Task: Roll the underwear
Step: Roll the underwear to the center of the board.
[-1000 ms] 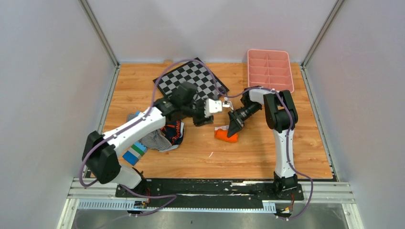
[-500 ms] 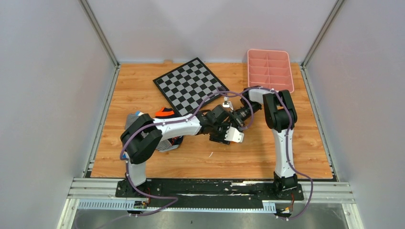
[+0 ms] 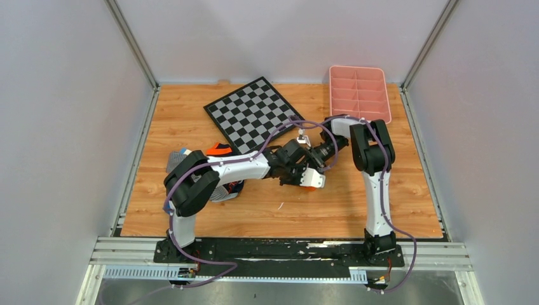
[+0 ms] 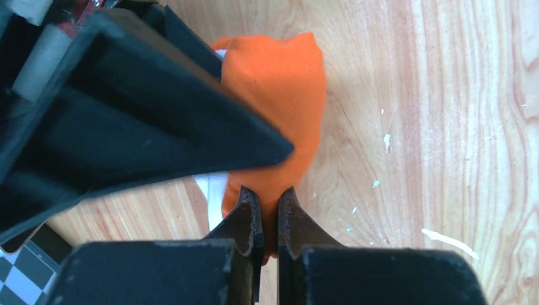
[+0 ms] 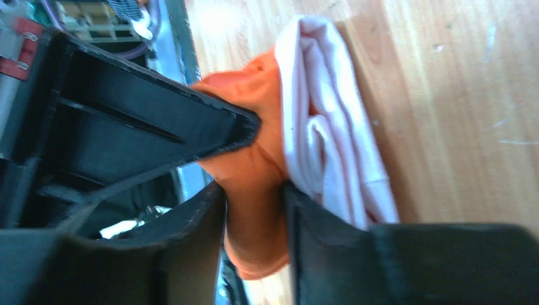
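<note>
The underwear is a bright orange bundle lying on the wooden table, with its white trim bunched along one side. My left gripper is shut on a thin fold at the bundle's near end. My right gripper is opening around a thicker orange fold at the other end. Each wrist view shows the other gripper's black finger against the fabric. In the top view both grippers meet at the table's middle and hide the underwear.
A checkerboard mat lies at the back centre and a pink compartment tray at the back right. A pile of other garments sits left of centre under the left arm, with an orange piece behind it.
The left arm swung over and down from beside the right gripper onto the underwear, and its jaws shut on the fabric. The right gripper stayed on the underwear.
</note>
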You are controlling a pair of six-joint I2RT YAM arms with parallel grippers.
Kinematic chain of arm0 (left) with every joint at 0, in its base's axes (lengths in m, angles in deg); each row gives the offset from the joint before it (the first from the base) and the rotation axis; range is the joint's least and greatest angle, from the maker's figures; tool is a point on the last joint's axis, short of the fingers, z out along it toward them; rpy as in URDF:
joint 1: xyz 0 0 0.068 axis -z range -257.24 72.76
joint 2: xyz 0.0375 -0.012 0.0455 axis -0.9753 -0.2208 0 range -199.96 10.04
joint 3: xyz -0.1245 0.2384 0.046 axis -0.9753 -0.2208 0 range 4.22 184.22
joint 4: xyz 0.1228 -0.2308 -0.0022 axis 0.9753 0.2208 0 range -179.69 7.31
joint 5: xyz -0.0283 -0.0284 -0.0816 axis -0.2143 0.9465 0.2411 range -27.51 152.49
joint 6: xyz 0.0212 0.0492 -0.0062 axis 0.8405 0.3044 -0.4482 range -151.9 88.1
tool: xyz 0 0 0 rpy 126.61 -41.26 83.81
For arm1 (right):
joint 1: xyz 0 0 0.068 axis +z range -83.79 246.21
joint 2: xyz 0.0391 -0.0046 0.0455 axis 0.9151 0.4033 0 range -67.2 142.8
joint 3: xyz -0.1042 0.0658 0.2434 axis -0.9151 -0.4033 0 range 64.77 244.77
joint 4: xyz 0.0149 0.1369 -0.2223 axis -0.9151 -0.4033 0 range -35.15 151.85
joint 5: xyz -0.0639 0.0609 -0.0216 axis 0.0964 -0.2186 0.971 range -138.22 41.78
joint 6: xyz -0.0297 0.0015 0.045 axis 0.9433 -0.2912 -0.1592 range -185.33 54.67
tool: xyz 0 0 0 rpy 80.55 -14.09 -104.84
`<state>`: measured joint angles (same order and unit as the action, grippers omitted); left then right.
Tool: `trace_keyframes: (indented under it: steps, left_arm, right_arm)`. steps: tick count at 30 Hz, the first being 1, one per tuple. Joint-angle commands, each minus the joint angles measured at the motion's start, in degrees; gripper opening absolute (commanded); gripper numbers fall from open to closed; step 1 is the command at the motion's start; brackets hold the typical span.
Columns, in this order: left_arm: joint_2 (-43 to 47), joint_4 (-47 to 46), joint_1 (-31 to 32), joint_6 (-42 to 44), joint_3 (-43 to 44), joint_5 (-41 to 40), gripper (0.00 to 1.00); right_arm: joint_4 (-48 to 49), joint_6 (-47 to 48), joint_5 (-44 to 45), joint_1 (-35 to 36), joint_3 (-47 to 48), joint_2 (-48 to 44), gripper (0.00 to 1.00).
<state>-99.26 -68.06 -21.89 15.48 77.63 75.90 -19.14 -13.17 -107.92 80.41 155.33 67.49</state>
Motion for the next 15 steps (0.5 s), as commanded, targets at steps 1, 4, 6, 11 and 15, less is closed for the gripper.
trace_keyframes:
  steps: [1,4,6,11,15]
  left_arm:
    - [-0.86,3.21,0.37,-5.21,-0.28,5.74,0.0]
    - [-1.16,7.49,-0.52,-8.35,-0.16,9.24,0.0]
    - [-1.65,9.31,-1.77,-11.44,-0.18,12.83,0.0]
    - [-4.12,7.37,-6.53,-25.61,-1.83,23.51,0.0]
    - [-10.52,11.53,-9.79,-29.37,4.09,32.49,0.03]
  right_arm:
    - [4.19,4.12,10.04,-1.14,-2.0,-0.93,0.6]
    - [-0.36,8.92,5.75,-4.53,-0.53,-11.49,1.0]
    - [0.33,9.14,4.33,-7.02,-0.08,-19.44,1.0]
    - [21.18,-5.55,11.98,-12.65,-8.59,-40.75,1.0]
    - [55.7,-9.18,20.43,-13.42,-33.6,-70.09,1.0]
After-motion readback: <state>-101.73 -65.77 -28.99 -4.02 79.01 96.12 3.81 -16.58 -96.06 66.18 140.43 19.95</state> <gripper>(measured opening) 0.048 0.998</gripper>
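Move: The left hand is already shut on the left end of the orange underwear roll, whose middle lies about 3 cm to its right and level front to back. The dark underwear lies some 21 cm to this hand's left and 5 cm ahead; the chessboard's middle is roughly 24 cm ahead and 13 cm left. From the right hand, still gripping the roll, its middle is about 2 cm left and 1 cm back, with the pink box some 31 cm ahead and 20 cm right. Up first, then also rightwards and somewhat forward, the right hand opens wide, lets go of the orange roll and swings clear, some 14 cm up and 9 cm right, its fingers tilting from back-pointing to point left and steeper down. The left hand keeps its pinch on the left end, easing about 2 cm back while its wrist turns some 30 degrees, fingertips swinging towards the base. ##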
